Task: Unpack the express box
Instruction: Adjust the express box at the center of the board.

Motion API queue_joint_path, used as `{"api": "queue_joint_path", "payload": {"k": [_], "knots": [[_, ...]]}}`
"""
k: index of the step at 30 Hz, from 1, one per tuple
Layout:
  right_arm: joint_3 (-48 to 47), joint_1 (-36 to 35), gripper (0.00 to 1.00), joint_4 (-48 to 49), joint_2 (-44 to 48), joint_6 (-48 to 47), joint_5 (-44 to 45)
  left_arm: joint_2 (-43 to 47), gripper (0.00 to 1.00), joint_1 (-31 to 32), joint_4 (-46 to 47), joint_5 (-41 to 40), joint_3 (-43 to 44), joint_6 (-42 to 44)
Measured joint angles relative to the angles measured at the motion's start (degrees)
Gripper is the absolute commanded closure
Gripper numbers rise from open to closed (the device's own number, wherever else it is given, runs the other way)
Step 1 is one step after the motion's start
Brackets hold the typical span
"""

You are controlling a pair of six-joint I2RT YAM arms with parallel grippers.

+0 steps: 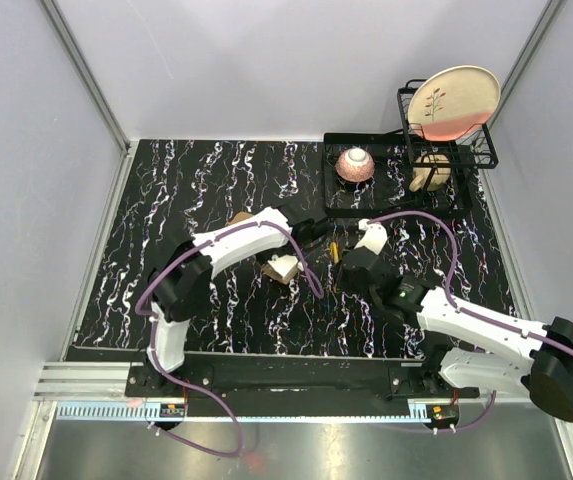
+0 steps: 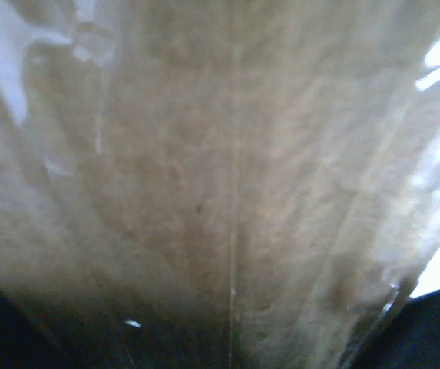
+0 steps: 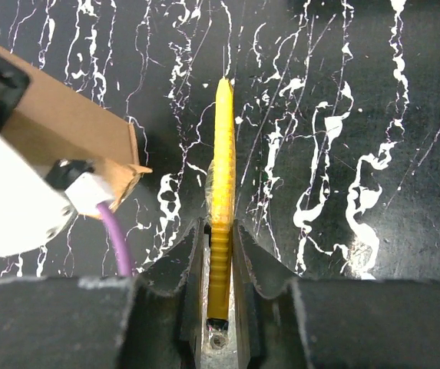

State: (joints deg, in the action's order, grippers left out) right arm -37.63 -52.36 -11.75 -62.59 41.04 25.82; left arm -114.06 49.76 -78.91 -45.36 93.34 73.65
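Observation:
The express box [image 1: 282,267], plain brown cardboard, lies under my left arm at the middle of the black marbled table [image 1: 166,280]. In the left wrist view its taped face [image 2: 227,169] fills the frame, wedged between the dark finger bases at both bottom corners. My left gripper [image 1: 311,228] grips it. The box corner [image 3: 74,127] also shows at the left of the right wrist view. My right gripper [image 3: 220,227] is shut on the ribbed handle of a yellow utility knife [image 3: 221,177], which points away over the table. From above, the knife [image 1: 334,250] sits just right of the box.
At the back right a black tray [image 1: 396,205] holds a pink bowl [image 1: 355,165]. A wire rack [image 1: 466,150] beside it carries an upright plate [image 1: 454,100]. Grey walls close in the table on three sides.

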Motion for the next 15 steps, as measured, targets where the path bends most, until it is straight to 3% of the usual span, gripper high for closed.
{"api": "queue_joint_path", "payload": {"k": [10,15], "knots": [[-0.83,1.42,1.00,9.05,-8.83,0.37,-4.74,10.97,0.83,3.72,1.46,4.92,-2.03,-3.63],[-3.48,1.49,1.00,12.41,-9.97,-0.42,-5.60,12.83,0.81,3.52,0.68,7.50,-3.56,-5.22]]}}
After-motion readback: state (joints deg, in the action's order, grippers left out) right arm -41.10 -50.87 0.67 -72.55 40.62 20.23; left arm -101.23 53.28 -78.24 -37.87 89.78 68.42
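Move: The left hand, high over the board, already grips the express box near its far end; the box's middle sits about 5 cm back and 5 cm to the right of the fingers. The board's middle is some 12 cm right, 6 cm back and 15 cm below that hand. For the right hand, already holding the yellow knife, the box is about 14 cm left and 3 cm ahead; the bowl stands about 20 cm ahead and 3 cm right. Still clamping the box between its fingers, the left hand lifts it and draws it back, about 4 cm each way, the rise stopping partway while its left side rolls down some 15 degrees. The right hand keeps its knife grip and goes about 5 cm left and 3 cm forward to the box's near end, dipping slightly and then coming up again. ##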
